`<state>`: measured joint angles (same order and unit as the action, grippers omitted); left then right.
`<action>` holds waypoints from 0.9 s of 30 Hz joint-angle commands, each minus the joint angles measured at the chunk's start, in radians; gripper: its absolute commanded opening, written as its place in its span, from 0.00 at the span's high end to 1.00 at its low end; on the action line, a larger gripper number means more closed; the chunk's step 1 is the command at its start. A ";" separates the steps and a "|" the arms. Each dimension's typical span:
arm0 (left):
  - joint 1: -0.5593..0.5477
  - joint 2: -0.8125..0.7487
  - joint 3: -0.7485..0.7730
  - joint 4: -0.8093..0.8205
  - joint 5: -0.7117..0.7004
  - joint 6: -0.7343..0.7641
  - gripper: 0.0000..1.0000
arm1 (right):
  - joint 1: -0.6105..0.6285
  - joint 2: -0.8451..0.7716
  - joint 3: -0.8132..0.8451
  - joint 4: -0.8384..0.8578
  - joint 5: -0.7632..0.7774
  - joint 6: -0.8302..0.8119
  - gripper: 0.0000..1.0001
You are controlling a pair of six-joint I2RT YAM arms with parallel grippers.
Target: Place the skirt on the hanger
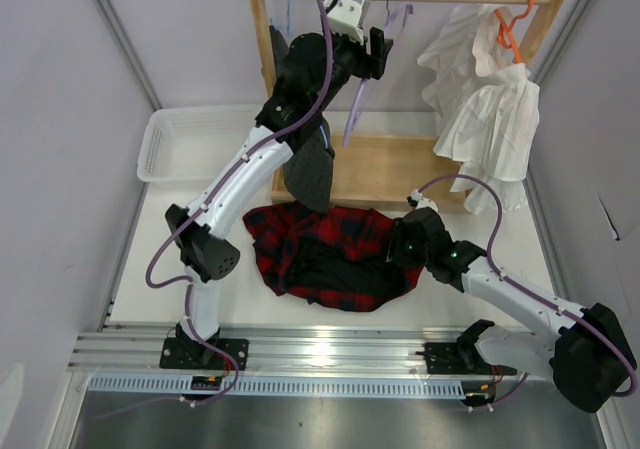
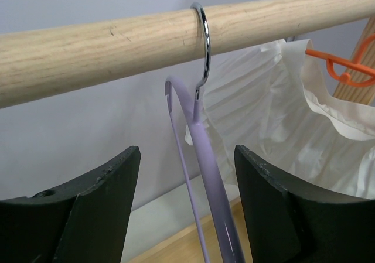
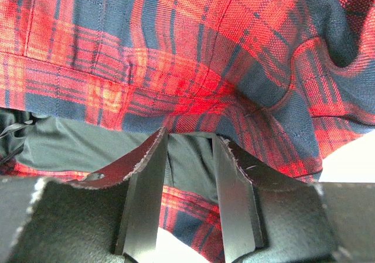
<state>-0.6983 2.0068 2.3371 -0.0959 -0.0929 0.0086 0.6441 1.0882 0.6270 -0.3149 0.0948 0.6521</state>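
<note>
The red-and-navy plaid skirt (image 1: 310, 239) lies crumpled on the table, with its black lining showing in the middle. My right gripper (image 1: 405, 237) is at its right edge. In the right wrist view the skirt (image 3: 193, 52) fills the frame, and the right gripper (image 3: 190, 139) is part open, with lining and plaid showing between its fingers. The lilac hanger (image 1: 358, 104) hangs by its silver hook (image 2: 206, 46) from the wooden rod (image 2: 88, 52). My left gripper (image 1: 378, 49) is raised to it. Its jaws stand open on either side of the hanger's arm (image 2: 202, 140) without touching, left gripper (image 2: 187, 152).
A white ruffled garment (image 1: 485, 99) hangs on an orange hanger (image 1: 510, 29) at the rod's right end. A dark grey garment (image 1: 310, 169) hangs behind my left arm. A white basket (image 1: 185, 139) stands at the back left. The rack's wooden base (image 1: 400, 169) lies behind the skirt.
</note>
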 commanded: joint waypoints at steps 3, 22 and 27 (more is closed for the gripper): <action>-0.010 0.017 0.045 -0.034 0.025 0.027 0.30 | -0.011 -0.013 0.007 0.042 -0.006 -0.019 0.58; -0.024 0.027 0.042 -0.056 -0.053 0.071 0.66 | -0.026 -0.017 -0.004 0.051 -0.020 -0.025 0.58; -0.023 0.027 0.048 -0.035 -0.044 0.083 0.96 | -0.031 -0.016 -0.004 0.050 -0.023 -0.026 0.58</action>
<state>-0.7158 2.0335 2.3398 -0.1604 -0.1265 0.0601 0.6205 1.0882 0.6228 -0.2989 0.0753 0.6495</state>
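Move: The purple hanger's near shoulder already hangs between the open left fingers, about 3 cm below the hand point and 1-2 cm to its right. Its metal hook and the wooden rail there are roughly 7 cm above and 5 cm ahead, the hook 2 cm to the right. The grey garment hangs some 13 cm left, level ahead; the white skirts about 21 cm right and 3 cm farther out. From the right hand, the hanger shoulder is some 23 cm ahead, 6 cm left and 38 cm up. Lower the left gripper about 3 cm, easing some 1 cm to the right, so the open fingers straddle the purple hanger's near shoulder below the hook. Then hold nearly still and close the fingers from wide open to almost shut, pinching the shoulder between both tips, with only about 5 degrees of wrist roll. ##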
